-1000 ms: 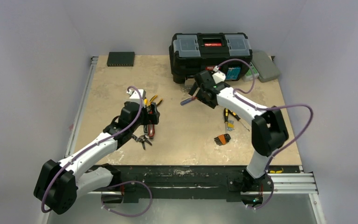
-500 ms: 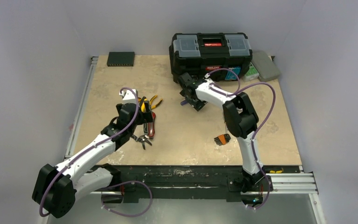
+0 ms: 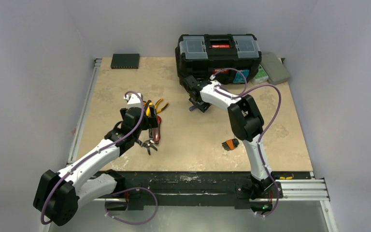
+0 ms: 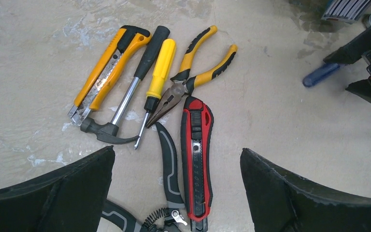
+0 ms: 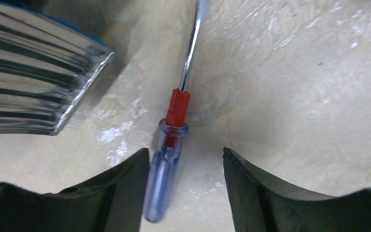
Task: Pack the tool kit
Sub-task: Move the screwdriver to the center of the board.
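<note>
The black toolbox [image 3: 218,53] stands shut at the table's back edge. My right gripper [image 3: 196,99] is low in front of it, its jaws either side of a blue clear-handled screwdriver [image 5: 166,164] lying on the table. The handle rests against the left finger [image 5: 121,188], with a gap to the right one, and the right gripper [image 5: 186,159] is half shut and closing. My left gripper [image 4: 177,154] hangs wide open over a red utility knife [image 4: 197,159] and black-grey shears [image 4: 170,164]. Beyond them lie yellow-handled pliers [image 4: 193,72], a yellow screwdriver [image 4: 157,77], a hammer [image 4: 125,104] and a yellow utility knife [image 4: 107,67].
A thin black device [image 3: 125,60] sits at the back left and a flat grey case [image 3: 276,67] right of the toolbox. An orange-and-black hex key set [image 3: 230,144] lies near the right arm. A ribbed shiny metal part [image 5: 29,72] is close to the right gripper.
My right arm swung left and down over the blue screwdriver, and its jaws have narrowed around the handle. The left gripper shifted slightly to the left and stayed wide open.
</note>
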Controlling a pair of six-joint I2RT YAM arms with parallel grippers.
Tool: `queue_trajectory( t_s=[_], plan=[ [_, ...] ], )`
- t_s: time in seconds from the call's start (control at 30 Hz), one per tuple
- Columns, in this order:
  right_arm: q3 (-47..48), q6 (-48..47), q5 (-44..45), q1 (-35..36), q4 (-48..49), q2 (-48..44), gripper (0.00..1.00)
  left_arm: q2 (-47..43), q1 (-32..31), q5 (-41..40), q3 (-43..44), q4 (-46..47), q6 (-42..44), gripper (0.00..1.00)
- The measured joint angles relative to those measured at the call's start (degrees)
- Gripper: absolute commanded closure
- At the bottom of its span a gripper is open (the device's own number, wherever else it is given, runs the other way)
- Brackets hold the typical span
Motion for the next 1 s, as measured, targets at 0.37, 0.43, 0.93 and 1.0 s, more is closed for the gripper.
queue_trajectory(
  t_s=[0.37, 0.43, 0.93, 1.0],
  plan=[
    [-22.4, -18.2, -3.2, -4.6, 8.9, -13.7, 0.8, 0.0, 0.0, 0.0, 0.0, -0.3, 0.0, 0.02],
    [-24.4, -22.6, -5.3, -6.9, 10.1, -15.3, 0.79, 0.0, 0.0, 0.1, 0.0, -0.3, 0.0, 0.02],
    [-38.6, -44.9, -14.3, -18.8, 14.2, -26.9, 0.75, 1.1, 0.0, 3.0, 0.0, 0.1, 0.9, 0.03],
    [-39.3, -46.2, -15.5, -21.4, 14.8, -27.1, 0.74, 2.0, 0.0, 4.2, 0.0, 0.3, 1.2, 0.03]
  ],
)
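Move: The blue screwdriver lies under and between the right hand's half-open fingers, its middle about 2 cm ahead, 2 cm to the right and 1 cm lower. The ribbed plate at the toolbox front is some 10 cm straight ahead of that hand; the orange hex-key set lies about 18 cm back and 16 cm right, and the black-yellow screwdrivers about 8 cm back and 25 cm right. From the left hand the blue screwdriver is roughly 14 cm ahead, 24 cm right and 11 cm lower. The right fingers close on the blue handle and pinch it from both sides while the hand is already setting off. Keeping low over the board, they take it back and to the right, then mostly right, some 20 cm in all, away from the toolbox and up to the black-yellow screwdrivers. On the way the hand swings about 25 degrees counter-clockwise and tips somewhat. ##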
